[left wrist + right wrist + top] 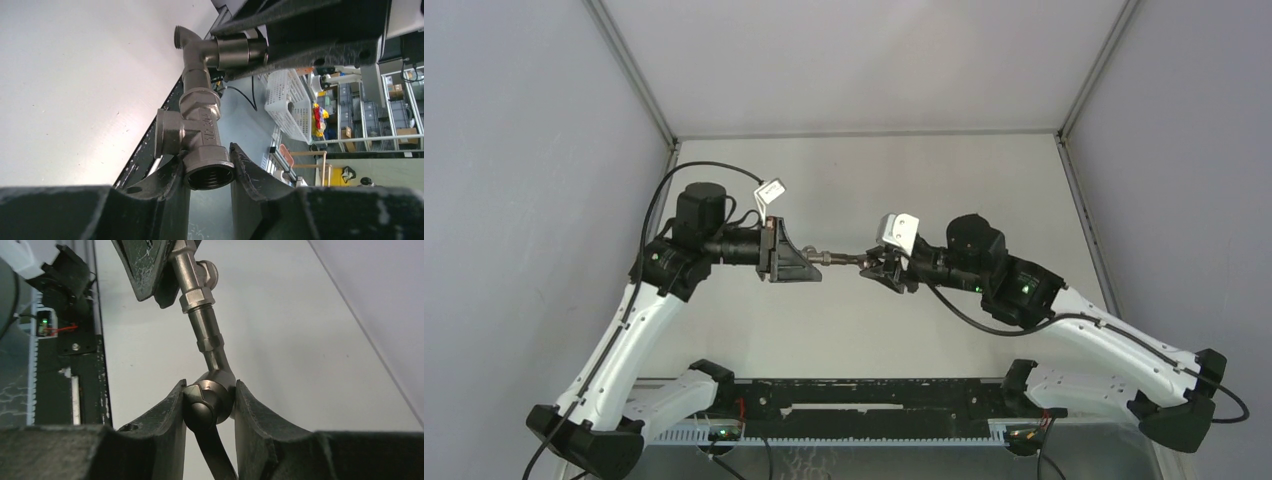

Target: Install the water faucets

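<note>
The water faucets hang joined as one slim grey-brown tap [839, 260] in mid-air between my two grippers, above the table's middle. My left gripper [809, 263] is shut on the short stubby fitting [200, 135], whose threaded mouth faces the left wrist camera between the left gripper's [207, 160] fingers. The stem [204, 322] runs from that fitting to a rounded head [212, 395], which my right gripper [210, 390] is shut on. The thin lever handle [216, 455] hangs down between its fingers. My right gripper [871, 266] faces the left one almost head-on.
A black rail [874, 400] runs along the table's near edge between the arm bases. Grey walls close in the left, right and back. A white basket [290, 100] and shelving show beyond the table in the left wrist view.
</note>
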Controlling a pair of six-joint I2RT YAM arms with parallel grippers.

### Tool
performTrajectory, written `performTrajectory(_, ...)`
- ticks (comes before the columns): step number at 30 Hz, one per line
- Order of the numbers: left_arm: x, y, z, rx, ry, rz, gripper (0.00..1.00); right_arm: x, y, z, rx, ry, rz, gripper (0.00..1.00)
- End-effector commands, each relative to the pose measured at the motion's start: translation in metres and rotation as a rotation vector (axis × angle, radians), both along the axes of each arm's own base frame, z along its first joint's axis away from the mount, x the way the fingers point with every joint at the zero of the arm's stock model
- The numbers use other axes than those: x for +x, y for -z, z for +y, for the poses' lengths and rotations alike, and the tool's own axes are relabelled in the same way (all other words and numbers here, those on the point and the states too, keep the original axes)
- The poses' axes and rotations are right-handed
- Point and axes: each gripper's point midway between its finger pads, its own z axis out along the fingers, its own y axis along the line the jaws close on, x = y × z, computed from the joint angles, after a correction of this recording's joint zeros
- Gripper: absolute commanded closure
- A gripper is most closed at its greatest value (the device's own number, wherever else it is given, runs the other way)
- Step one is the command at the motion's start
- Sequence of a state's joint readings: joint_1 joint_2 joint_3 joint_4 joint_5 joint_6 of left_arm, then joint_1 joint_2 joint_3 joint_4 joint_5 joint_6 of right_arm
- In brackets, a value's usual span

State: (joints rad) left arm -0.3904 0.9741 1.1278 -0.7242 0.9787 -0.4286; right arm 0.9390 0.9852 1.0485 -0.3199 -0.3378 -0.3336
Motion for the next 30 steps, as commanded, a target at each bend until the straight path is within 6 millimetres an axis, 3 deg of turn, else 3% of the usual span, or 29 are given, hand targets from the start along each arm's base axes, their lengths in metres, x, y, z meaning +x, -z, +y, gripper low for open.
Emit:
performTrajectory(1,0.041,-0.024,-0.005,-0.058,-0.122,-0.196,0.67,-0.021,-0.023,0.015,0.042,0.017,-0.035,1.00)
performTrajectory(7,0.047,-0.029,-0.005,-0.068,-0.165,-0.178,0.59,-0.011,-0.023,0.016,0.028,0.099,-0.112,1.00)
performTrajectory(17,0.055,-0.014,-0.010,-0.046,-0.161,-0.068,0.47,-0.012,-0.022,0.013,0.018,0.127,-0.156,1.00)
performTrajectory(23,0.059,-0.009,-0.009,-0.026,-0.177,-0.031,0.44,-0.009,-0.020,0.009,0.001,0.165,-0.222,1.00)
performTrajectory(30,0.061,-0.003,-0.012,-0.032,-0.167,0.066,0.43,-0.005,-0.009,0.013,-0.082,0.231,-0.434,1.00)
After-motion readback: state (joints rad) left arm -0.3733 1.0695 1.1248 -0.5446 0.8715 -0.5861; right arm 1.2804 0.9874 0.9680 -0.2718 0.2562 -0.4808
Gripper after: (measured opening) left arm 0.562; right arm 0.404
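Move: The tee is in the left fingers, its middle just about 2 cm to the right of that hand point. The faucet body it is joined to lies some 11 cm to the left hand's right, 1 cm nearer the base and about level. The right fingers already grip the faucet body at their own hand point. From the right hand, the tee lies about 10 cm to the left, 1 cm farther out and roughly level. Open the left gripper by about a fifth of its range to slacken its grip on the tee, while carrying it about 5 cm forward in a low arc, up and back down, turning slightly counter-clockwise so the fingers still straddle the tee. Keep the right fingers shut on the faucet body, sink some 2 cm and turn that wrist, partly clockwise and tipping down. ##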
